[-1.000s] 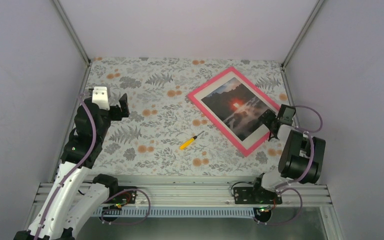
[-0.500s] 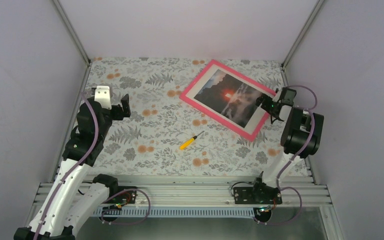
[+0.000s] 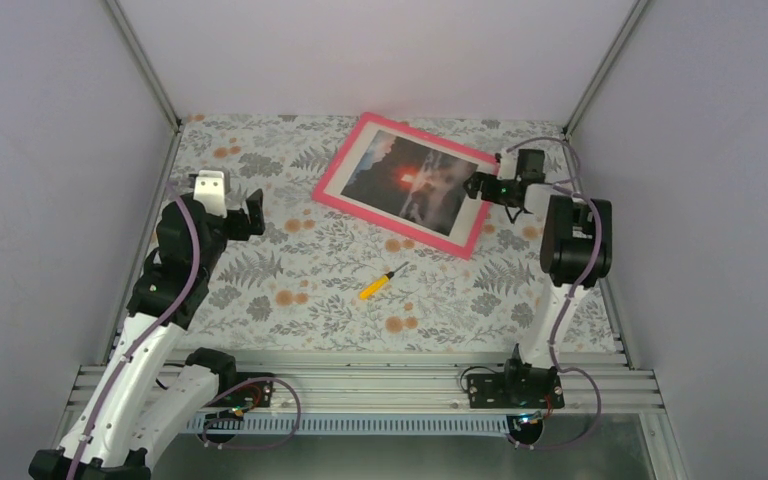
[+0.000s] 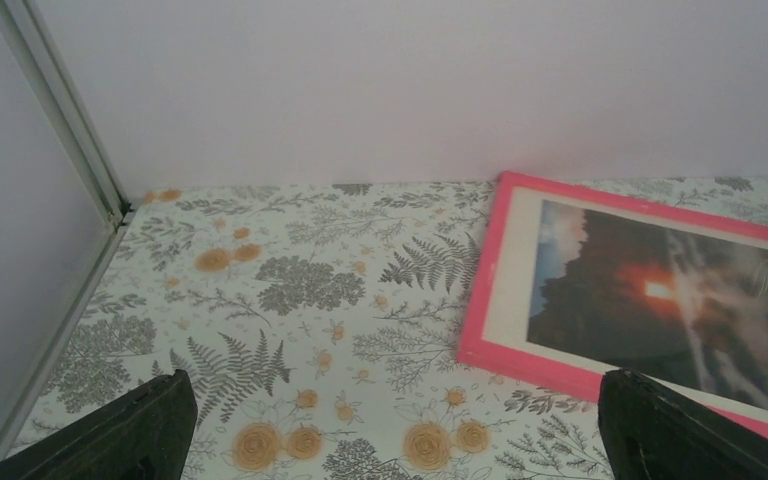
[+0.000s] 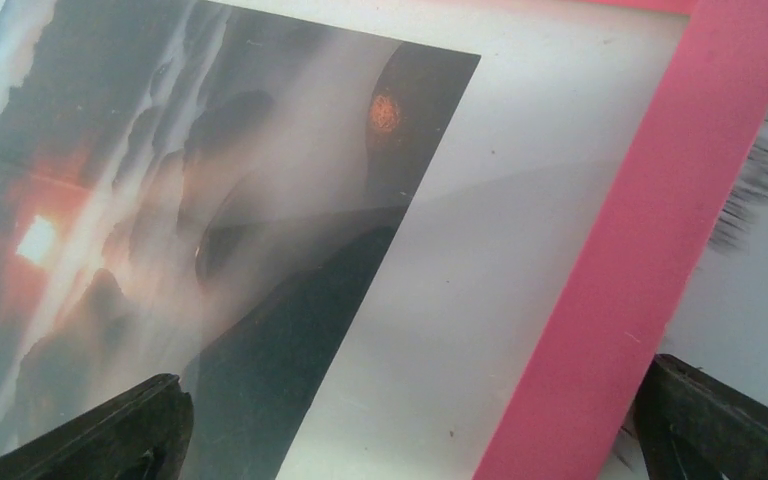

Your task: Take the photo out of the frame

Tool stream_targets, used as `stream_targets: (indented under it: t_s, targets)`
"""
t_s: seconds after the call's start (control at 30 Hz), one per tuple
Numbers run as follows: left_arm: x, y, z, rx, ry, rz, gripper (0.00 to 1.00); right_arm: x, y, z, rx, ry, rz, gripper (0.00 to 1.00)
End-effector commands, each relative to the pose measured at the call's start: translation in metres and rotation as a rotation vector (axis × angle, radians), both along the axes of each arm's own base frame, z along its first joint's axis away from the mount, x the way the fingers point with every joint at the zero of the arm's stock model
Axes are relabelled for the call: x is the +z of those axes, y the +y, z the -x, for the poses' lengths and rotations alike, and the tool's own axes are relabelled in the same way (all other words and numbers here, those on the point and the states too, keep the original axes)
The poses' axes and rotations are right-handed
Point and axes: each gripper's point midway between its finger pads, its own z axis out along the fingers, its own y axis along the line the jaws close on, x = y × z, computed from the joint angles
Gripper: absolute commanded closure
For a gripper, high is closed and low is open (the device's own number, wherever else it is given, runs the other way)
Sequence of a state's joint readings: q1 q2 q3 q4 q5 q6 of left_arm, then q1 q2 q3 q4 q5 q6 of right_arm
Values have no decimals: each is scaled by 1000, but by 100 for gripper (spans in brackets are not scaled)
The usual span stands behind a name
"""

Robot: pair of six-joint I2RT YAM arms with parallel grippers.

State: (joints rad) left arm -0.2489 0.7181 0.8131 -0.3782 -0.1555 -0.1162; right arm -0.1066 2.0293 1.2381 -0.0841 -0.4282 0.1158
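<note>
The pink-bordered frame lies face up at the back of the table, turned at an angle. The photo, dark rocks and an orange sun, sits inside it behind a white mat. My right gripper is open at the frame's right end. In the right wrist view one finger is over the photo and the other is past the pink border. My left gripper hovers open at the left, well apart from the frame; between its fingers is only tablecloth.
A small screwdriver with a yellow handle lies on the floral tablecloth in front of the frame. White walls close in the back and both sides, with metal corner posts.
The frame has slid and turned toward the back left with the right gripper at its right end. The right arm has stretched further back. The left arm has barely shifted.
</note>
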Motion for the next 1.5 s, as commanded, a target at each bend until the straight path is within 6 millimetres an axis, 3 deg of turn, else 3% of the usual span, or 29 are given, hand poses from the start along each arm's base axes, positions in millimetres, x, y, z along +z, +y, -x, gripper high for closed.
stream_targets:
  t_s: [0.0,0.17,0.3,0.67,0.83,1.1,1.33,1.47]
  targets:
    - [9,-4,-1,-27,-25,4,0,-17,46,3,146,73,-45,0]
    - [7,-7,-3,-40,-17,6,0,-9,62,-2,168,66,-40,0]
    - [2,-10,-6,-54,1,8,0,-1,66,7,142,80,-31,0]
    - [-29,-31,-32,-110,178,83,0,1,68,82,56,141,-35,0]
    - [-51,-54,-43,-172,277,204,0,3,68,106,35,130,-17,5]
    - [-96,-62,-45,-173,390,266,0,-14,86,121,66,170,4,19]
    - [-130,-63,-30,-166,461,301,0,-27,79,115,1,194,59,35]
    - [-144,-65,-22,-173,489,321,0,-33,76,115,2,204,90,51]
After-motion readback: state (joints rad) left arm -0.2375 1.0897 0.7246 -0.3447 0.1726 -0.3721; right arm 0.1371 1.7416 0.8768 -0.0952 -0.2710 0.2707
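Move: The frame with the photo has its middle about 20 cm left of the right hand, level fore and aft and 3 cm below. Its near right corner is about 19 cm back and 5 cm left; the yellow screwdriver lies some 25 cm back and 26 cm left. From the raised left hand, the frame's middle is roughly 21 cm ahead, 33 cm right and 29 cm below. Right hand nudges frame left, slides back 11 cm along its rim, half closing; left hand lowers 14 cm. ##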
